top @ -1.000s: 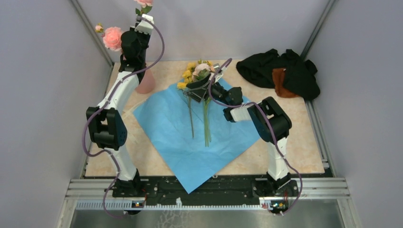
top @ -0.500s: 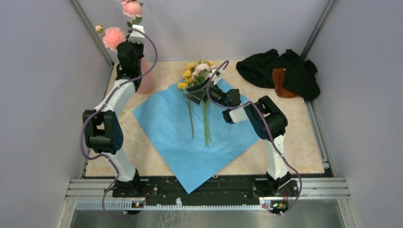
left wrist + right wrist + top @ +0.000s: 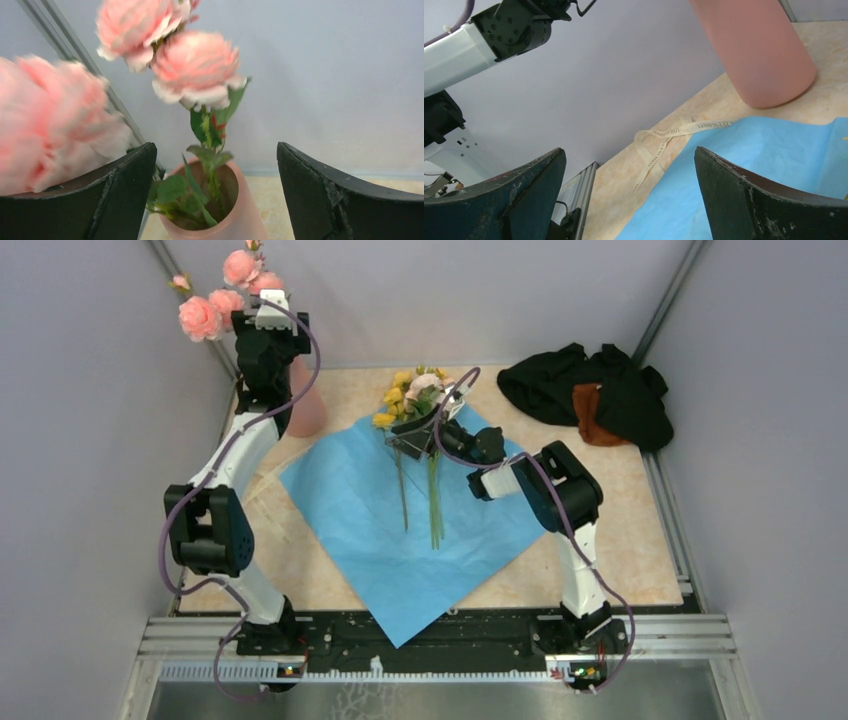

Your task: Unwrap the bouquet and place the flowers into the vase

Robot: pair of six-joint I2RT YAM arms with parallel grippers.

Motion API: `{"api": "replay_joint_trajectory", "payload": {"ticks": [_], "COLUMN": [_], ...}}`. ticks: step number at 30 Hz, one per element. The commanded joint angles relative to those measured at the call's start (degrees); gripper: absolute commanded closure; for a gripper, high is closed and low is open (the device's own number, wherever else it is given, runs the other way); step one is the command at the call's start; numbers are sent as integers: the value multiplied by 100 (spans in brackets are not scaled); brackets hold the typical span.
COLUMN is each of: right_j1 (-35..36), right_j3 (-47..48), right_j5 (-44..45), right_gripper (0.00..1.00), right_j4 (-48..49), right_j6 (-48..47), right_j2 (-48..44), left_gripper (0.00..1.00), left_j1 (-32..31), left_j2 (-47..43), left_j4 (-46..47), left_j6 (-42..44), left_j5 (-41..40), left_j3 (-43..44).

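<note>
The salmon-pink vase (image 3: 306,408) stands at the back left, and its mouth (image 3: 220,210) lies below my left gripper (image 3: 215,146). That gripper (image 3: 268,328) hangs above it, open and holding nothing. Pink roses (image 3: 240,268) (image 3: 195,67) on leafy stems stand in the vase. The bouquet's blue paper (image 3: 400,540) lies spread flat. More flowers (image 3: 410,390), yellow, pink and white, lie on it with their stems (image 3: 435,500) pointing toward me. My right gripper (image 3: 412,435) hovers by their heads. Its jaws (image 3: 629,150) stand open and empty.
A cream ribbon (image 3: 674,132) lies loose on the table between the paper's left edge and the vase (image 3: 759,50). A black and brown cloth heap (image 3: 590,390) sits at the back right. Grey walls close in on both sides and the back.
My left gripper has opened and let go of a pink rose stem, which now stands in the vase. The left wrist and the roses have shifted left. The right arm has sunk slightly.
</note>
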Motion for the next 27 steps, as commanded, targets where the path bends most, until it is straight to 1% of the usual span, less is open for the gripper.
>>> {"api": "replay_joint_trajectory", "payload": {"ticks": [1,6,10,14,18,21,27], "right_j1": [-44,-44,-48,-43,-44,-48,-44], "right_j3": [264,301,263,202,140,130,99], "right_j5": [-38,-37,-14,-15,-3,-9,227], "right_gripper": [1,2,2,1,1,1,2], "right_j4": [642,665,758,794,597,96,-1570], "right_j6": [51,87,154,169,-5,-354,-1430], "right_j2": [99,187,238,201,53,-146,-757], "left_gripper": [4,4,6,6,7,7,6], "left_j1": [-8,-8,-15,-43,-78,-104,-140], "left_j2": [-357,-467,-605,-796,-987,-1106,-1068], "left_j4": [-77,-470,-903,-1224,-1356,-1475,-1826], "left_j6": [-238,-270,-449,-671,-900,-1088,-1267], "left_j5": [249,443,808,1162,1440,1800,2290], "left_j3": [401,825,1177,1387,1428,1493,1929]}}
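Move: The remaining flowers on the blue paper are the next thing: from the left hand, about 17 cm back, 28 cm right and 32 cm below. The vase's middle is about 3 cm ahead of that hand, 1 cm left and 20 cm below, while the nearest pink rose is level in depth and height, 9 cm left. From the right hand the flowers lie about 3 cm ahead, 4 cm right and 18 cm down. The open left hand rises about 15 cm from the vase, back and right, turning 20 degrees clockwise. ##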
